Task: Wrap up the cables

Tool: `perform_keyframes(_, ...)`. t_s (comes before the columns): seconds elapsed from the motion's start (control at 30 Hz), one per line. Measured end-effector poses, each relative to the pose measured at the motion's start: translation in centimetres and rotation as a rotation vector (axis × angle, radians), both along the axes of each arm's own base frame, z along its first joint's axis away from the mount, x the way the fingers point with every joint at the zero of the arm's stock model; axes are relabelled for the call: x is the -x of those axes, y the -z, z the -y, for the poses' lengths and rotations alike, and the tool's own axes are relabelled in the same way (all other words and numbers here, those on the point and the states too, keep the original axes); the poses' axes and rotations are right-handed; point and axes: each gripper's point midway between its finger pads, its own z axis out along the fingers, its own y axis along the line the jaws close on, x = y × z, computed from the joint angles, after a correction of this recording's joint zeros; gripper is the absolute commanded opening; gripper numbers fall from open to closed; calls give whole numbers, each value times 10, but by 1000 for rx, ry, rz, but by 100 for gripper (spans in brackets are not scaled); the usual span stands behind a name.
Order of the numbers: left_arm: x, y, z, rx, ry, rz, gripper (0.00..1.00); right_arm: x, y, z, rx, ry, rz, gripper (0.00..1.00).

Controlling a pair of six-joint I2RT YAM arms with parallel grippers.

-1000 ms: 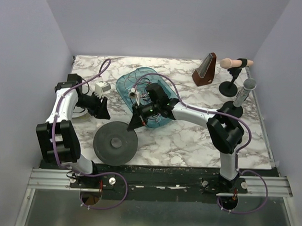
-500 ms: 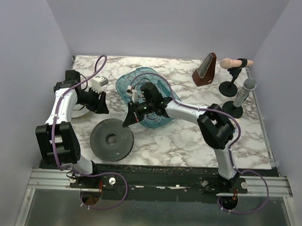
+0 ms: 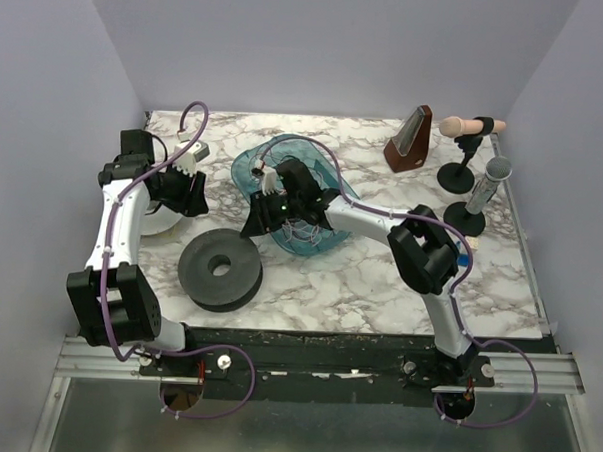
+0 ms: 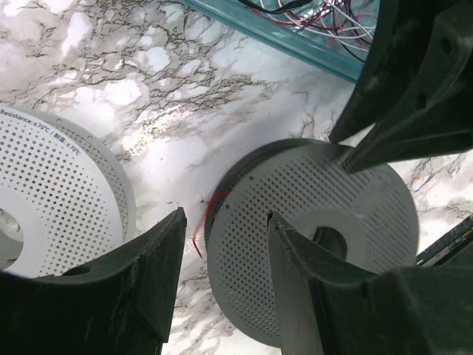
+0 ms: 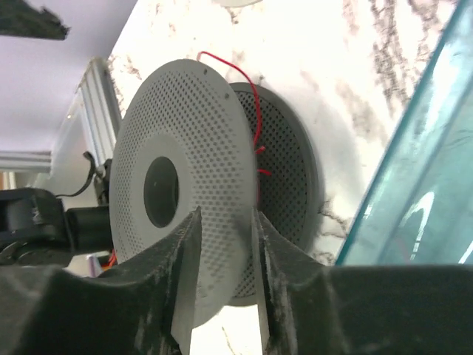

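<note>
The cables (image 3: 299, 228) are thin red, black and white wires lying loose in a teal tray (image 3: 246, 172); the left wrist view shows the cables (image 4: 325, 13) at its top edge. A grey perforated spool (image 3: 220, 269) lies on the marble with a red wire end (image 4: 205, 214) at its rim, and this red wire (image 5: 250, 89) runs between the flanges. My right gripper (image 3: 251, 229) (image 5: 224, 216) is open just behind the spool's rim. My left gripper (image 3: 195, 196) (image 4: 224, 218) hangs open over the spool's left edge, holding nothing.
A white spool (image 3: 154, 220) (image 4: 52, 200) lies left of the grey one. A metronome (image 3: 409, 141) and two microphones on stands (image 3: 463, 153) (image 3: 481, 199) stand at the back right. A small white camera mount sits on the left arm.
The right gripper has opened and let go of the grey spool's rim. The spool slid left and dropped from tilted to flat. The left gripper has drawn back and left.
</note>
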Motion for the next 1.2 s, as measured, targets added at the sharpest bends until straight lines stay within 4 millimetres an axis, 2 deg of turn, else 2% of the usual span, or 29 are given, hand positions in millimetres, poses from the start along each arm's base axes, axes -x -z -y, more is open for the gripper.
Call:
perform_keyframes(0.07,2,-4,0,-7,0,16,56,-5,1,0,8,13,24,52)
perform_keyframes(0.3,4,-7,0,-13,0,28,57,-20,-5,1,23,26,123,59)
perform_keyframes(0.4,5,-14,0,-17,0,50,63,-25,-10,6,44,37,174,64)
perform_keyframes(0.5,11,-30,2,-25,2,109,72,-27,-33,20,61,62,256,74)
perform_keyframes(0.57,17,-45,4,-30,2,170,83,-26,-58,33,56,85,328,81)
perform_keyframes(0.63,29,-61,8,-36,6,251,99,-23,-95,56,41,124,427,85)
perform_keyframes(0.73,50,-76,14,-45,9,349,99,-17,-147,90,4,193,554,91)
perform_keyframes(0.83,68,-80,18,-55,6,409,99,-13,-178,135,-11,286,643,94)
perform_keyframes(0.9,79,-81,19,-65,-9,439,99,-13,-181,167,7,354,669,98)
perform_keyframes(1.0,89,-81,13,-90,-77,491,99,-11,-163,221,78,467,674,100)
perform_keyframes(1.2,99,-57,-26,-209,-350,623,99,-2,-124,330,209,729,673,100)
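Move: The dark spool lies flat; its middle is about 10 cm back and 6 cm left of the right hand and some 3 cm lower, so that hand is right at its rim. From the left hand the dark spool is about 13 cm back, 7 cm right and 10 cm below. The basket's middle is roughly 8 cm ahead and 11 cm right of the right hand; the white spool is some 9 cm left and 2 cm ahead of the left hand. The right fingers, already parted around the dark spool's upper rim, come free of it: they keep opening wide, ease forward 2 to 3 cm, then lift and sweep about 33 cm right over the near part of the basket, swinging from leftward towards forward. The left hand, also opening wide, rises about 8 cm and draws back about 10 cm, then edges left and sinks slightly as its fingers tip upward and turn counter-clockwise. ##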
